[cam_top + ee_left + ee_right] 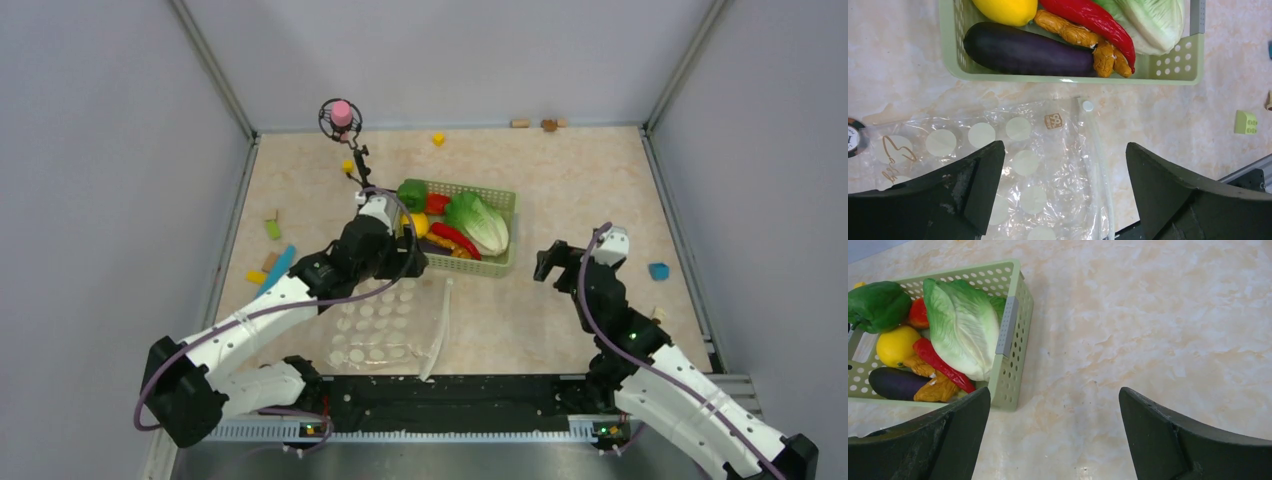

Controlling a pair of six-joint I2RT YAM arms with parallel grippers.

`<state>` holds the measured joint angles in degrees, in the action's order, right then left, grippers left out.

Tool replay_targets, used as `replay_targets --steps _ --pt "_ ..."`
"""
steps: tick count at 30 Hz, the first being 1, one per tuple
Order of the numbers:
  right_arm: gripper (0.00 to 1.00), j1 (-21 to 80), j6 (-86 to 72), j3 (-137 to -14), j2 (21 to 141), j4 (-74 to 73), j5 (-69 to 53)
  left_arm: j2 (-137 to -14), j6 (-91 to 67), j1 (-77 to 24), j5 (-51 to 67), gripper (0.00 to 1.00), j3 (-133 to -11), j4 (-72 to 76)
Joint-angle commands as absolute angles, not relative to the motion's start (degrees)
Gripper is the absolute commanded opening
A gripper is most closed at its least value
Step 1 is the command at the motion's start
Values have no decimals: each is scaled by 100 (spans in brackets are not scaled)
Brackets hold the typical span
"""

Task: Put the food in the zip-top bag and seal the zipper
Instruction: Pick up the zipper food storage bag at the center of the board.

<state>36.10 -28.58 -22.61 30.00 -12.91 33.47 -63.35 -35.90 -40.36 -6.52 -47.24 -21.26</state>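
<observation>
The food lies in a green mesh basket (503,199): pale cabbage (481,222), green pepper (411,194), red chili (455,240), lemon (1005,10), eggplant (1028,50) and orange pieces (1078,35). The zip-top bag (385,325) lies flat and empty in front of the basket, its zipper (443,325) along the right edge. My left gripper (1063,180) hovers open over the bag's mouth end, just short of the basket. My right gripper (1055,430) is open over bare table to the right of the basket (1008,340), with nothing between its fingers.
Small blocks lie scattered: yellow (438,139), blue (658,271), green (1246,122), and a blue piece (280,265) at the left. A pink knob on a black stand (341,112) is at the back. Walls enclose three sides; a black rail (450,395) runs along the near edge.
</observation>
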Motion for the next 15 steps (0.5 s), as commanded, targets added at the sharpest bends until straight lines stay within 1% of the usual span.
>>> replay_targets --steps 1,3,9,15 --pt "99 3610 -2972 -2480 2848 -1316 3370 -6291 -3529 -4266 -545 96 -4831 -1990" --pt "99 3612 -2992 -2394 2707 -1316 3396 -6414 -3568 -4533 -667 95 -4993 -2183" --pt "99 3613 -3089 -2043 2236 -1197 3368 -6991 -3864 -5835 -1761 94 -5722 -3430" --pt "99 3616 -3115 -1996 1975 -1279 3217 -7602 -4260 -6977 -2272 94 -6266 -4067"
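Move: The bag's zipper edge lies flat on the table, its middle roughly 6 cm back and 6 cm right of the left hand, and about 15 cm below. The middle of the bag's body is about 6 cm back and 5 cm left of that hand, and the basket of food some 17 cm ahead and 10 cm right, both below too. From the right hand, the zipper edge is about 26 cm left, 7 cm back and 15 cm down. The left hand draws back about 8 cm and moves right about 7 cm, picking up speed and sinking barely a centimetre as it swings away from the basket and comes high over the bag's zipper edge. On the way its wrist turns clockwise about 15 degrees and rolls its left side up some 10 degrees, and its fingers stay wide open, still well above the bag and touching nothing. ##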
